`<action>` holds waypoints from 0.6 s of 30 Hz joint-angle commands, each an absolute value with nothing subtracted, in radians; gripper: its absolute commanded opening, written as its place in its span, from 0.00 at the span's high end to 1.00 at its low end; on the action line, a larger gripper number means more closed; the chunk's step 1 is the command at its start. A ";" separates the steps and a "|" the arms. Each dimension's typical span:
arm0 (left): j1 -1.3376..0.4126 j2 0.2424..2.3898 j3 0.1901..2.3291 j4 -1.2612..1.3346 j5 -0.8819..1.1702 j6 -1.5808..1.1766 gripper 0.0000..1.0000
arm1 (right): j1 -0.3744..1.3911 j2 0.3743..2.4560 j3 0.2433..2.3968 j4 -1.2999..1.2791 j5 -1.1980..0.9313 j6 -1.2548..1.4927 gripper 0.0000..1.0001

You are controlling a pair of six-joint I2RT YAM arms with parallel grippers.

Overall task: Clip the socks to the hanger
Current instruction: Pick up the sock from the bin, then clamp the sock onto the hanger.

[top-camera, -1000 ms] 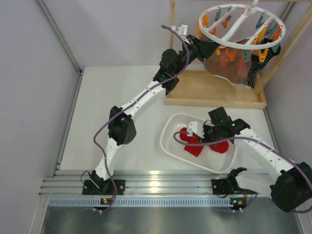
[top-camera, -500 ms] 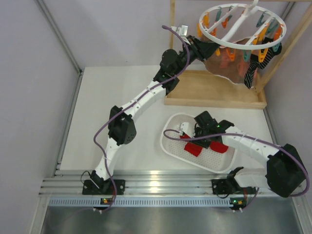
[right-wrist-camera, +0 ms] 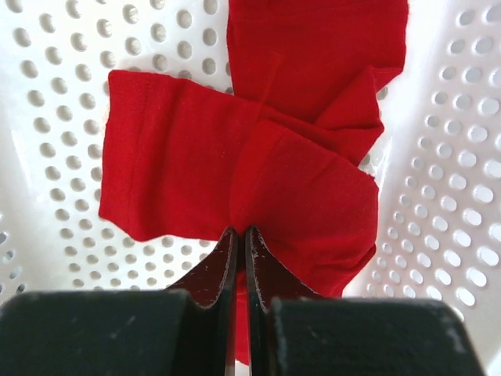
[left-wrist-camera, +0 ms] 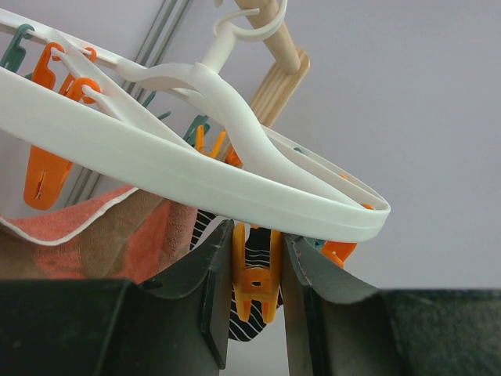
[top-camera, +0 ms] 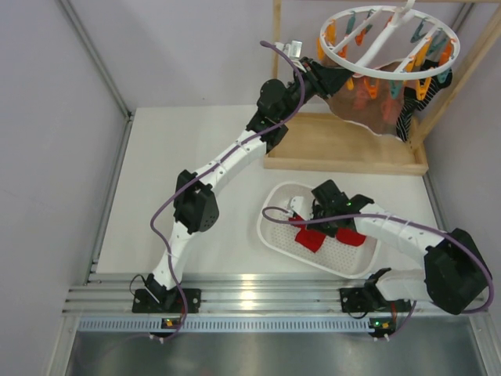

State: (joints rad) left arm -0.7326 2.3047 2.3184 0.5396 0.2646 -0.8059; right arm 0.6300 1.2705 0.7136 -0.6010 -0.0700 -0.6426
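Note:
The white ring hanger (top-camera: 376,72) hangs at the back right with orange and teal clips. My left gripper (top-camera: 333,78) is at its near rim, shut on an orange clip (left-wrist-camera: 256,282); the ring (left-wrist-camera: 196,176) runs just above the fingers. A black striped sock (top-camera: 407,117) hangs from the hanger's right side and shows behind the clip (left-wrist-camera: 250,328). Two red socks (top-camera: 311,241) lie bunched in the white perforated basket (top-camera: 270,211). My right gripper (top-camera: 313,225) is down in the basket, shut on a fold of a red sock (right-wrist-camera: 297,188), its tips (right-wrist-camera: 241,233) pinching the fabric.
A brown and salmon cloth (top-camera: 360,106) hangs under the hanger beside the left gripper. The hanger hangs from a wooden frame whose base (top-camera: 344,145) lies behind the basket. Grey walls close in left and right.
My right gripper moved down to the red socks and closed on one. The left arm stayed at the hanger.

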 commanded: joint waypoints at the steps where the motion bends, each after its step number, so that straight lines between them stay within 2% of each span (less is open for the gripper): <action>1: -0.730 2.241 2.313 0.598 0.278 -0.801 1.00 | 0.585 1.206 0.750 -0.627 -0.173 -0.632 1.00; 8: -0.729 2.240 2.312 0.600 0.278 -0.805 1.00 | 0.191 1.086 0.939 -0.741 -0.605 -0.629 1.00; 12: -0.730 2.243 2.312 0.604 0.279 -0.813 1.00 | 0.060 1.034 1.023 -0.712 -0.849 -0.539 1.00; 17: -0.730 2.240 2.312 0.601 0.279 -0.818 1.00 | -0.038 1.019 1.077 -0.588 -0.939 -0.286 1.00; 18: -0.730 2.238 2.312 0.601 0.281 -0.819 1.00 | -0.050 1.000 1.069 -0.493 -0.942 -0.235 1.00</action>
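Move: The right hand, fingers already shut on a red sock in the bin, has the orange clip on the hanger about 23 cm ahead, hardly to either side and some 42 cm above. The hanger's middle is about 33 cm ahead, 8 cm to the right and 46 cm up. The other red sock lies roughly 6 cm left, level fore and aft and 1 cm lower. For the left hand, that clip is right between its fingertips. Upward for about 20 cm, and some 6 cm forward, the right hand draws the pinched red sock out of the bin towards the clip, starting gently and then quickening. The wrist rolls some 45 degrees so the fingers swing from pointing down to pointing more to the left, keeping their hold. The left hand stays still, holding the clip at the hanger. ##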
